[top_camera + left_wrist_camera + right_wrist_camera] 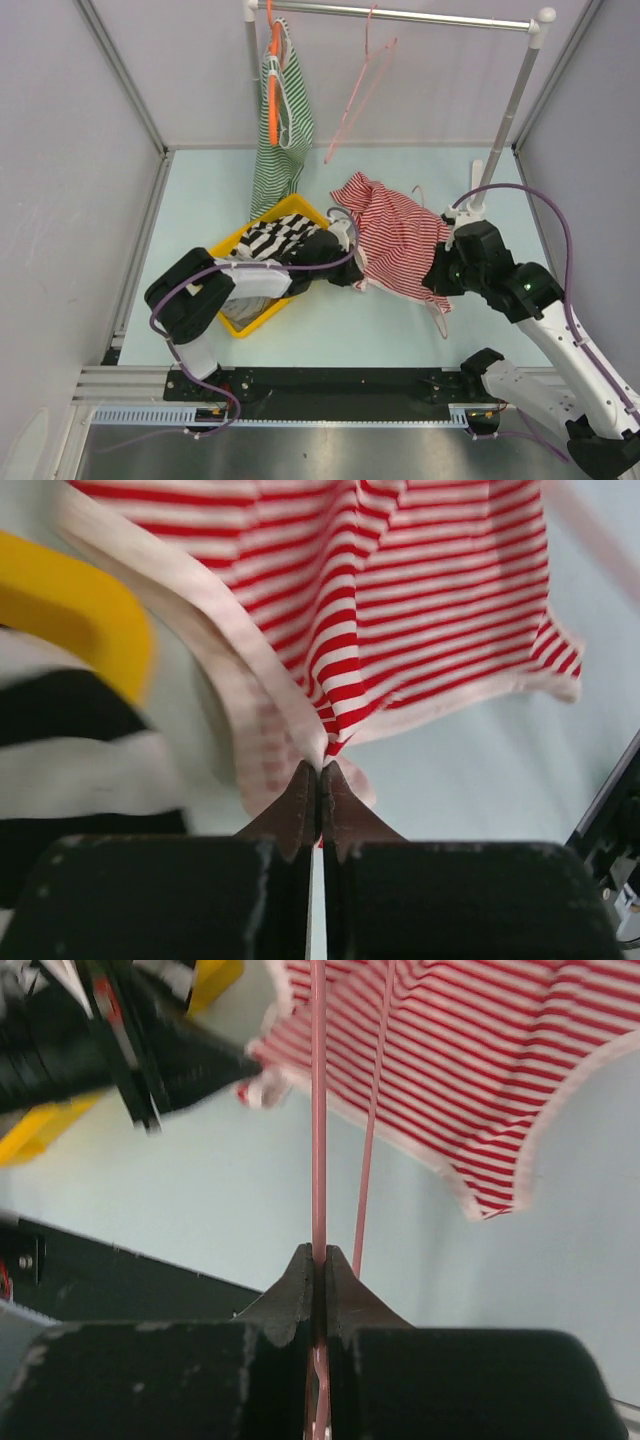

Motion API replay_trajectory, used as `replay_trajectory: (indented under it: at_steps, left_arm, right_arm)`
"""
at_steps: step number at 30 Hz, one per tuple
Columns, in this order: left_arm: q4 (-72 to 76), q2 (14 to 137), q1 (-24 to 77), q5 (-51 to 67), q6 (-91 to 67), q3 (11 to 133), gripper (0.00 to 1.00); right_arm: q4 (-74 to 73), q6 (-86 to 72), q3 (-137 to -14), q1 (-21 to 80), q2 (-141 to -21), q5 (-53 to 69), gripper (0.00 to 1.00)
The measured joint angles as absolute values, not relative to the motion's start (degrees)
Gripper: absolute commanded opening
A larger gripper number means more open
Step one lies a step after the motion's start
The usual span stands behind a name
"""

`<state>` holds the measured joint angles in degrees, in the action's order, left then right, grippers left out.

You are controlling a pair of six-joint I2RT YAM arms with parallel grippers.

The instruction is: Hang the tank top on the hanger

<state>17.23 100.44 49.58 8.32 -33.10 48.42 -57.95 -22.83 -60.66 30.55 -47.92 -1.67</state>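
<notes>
The red-and-white striped tank top lies rumpled on the pale table, right of the yellow bin. My left gripper is shut on its pale-trimmed edge, which shows close up in the left wrist view with the top spreading away. My right gripper sits at the top's right edge. In the right wrist view it is shut on the thin pink wire hanger, whose two wires run over the top. A bit of hanger wire sticks out below the top.
A yellow bin holds a black-and-white striped garment. On the back rail hang a green-striped top on an orange hanger and a second pink wire hanger. The rack post stands at the back right.
</notes>
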Motion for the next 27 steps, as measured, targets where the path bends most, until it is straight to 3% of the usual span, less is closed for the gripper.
replay_trajectory:
  at_steps: [13,27]
  left_arm:
    - [14.13,99.02,38.35,15.35,-30.72,56.40,0.00]
    - [10.92,99.02,35.92,16.64,-27.83,58.54,0.00]
  right_arm:
    - [-59.13,-20.32,-60.69,36.97,-45.67,8.80,0.00]
    - [-66.50,-22.22,-66.52,42.96,-45.69,4.84,0.00]
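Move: The left hand still pinches the near-left corner of the tank top's hem; the garment's middle lies about 12 cm ahead and 10 cm right of it, some 2 cm below, and the yellow tub 5 cm ahead and 21 cm left. From the right hand, which holds the pink hanger, the pinched hem corner is roughly 7 cm ahead, 17 cm left and 18 below; the other hem corner is about 4 cm ahead, 4 cm right, equally low. Keeping its pinch on the hem, the left hand carries that corner forward about 9 cm, lifting it some 6 cm and easing left past the tub's right-hand end, quickly at first and then slowly. The right hand keeps its grip on the hanger and draws back about 6 cm and a little left, dipping slightly before rising, while turning nearly 20 degrees counter-clockwise, which brings the hanger's free end round towards the left fingers and the held hem. ##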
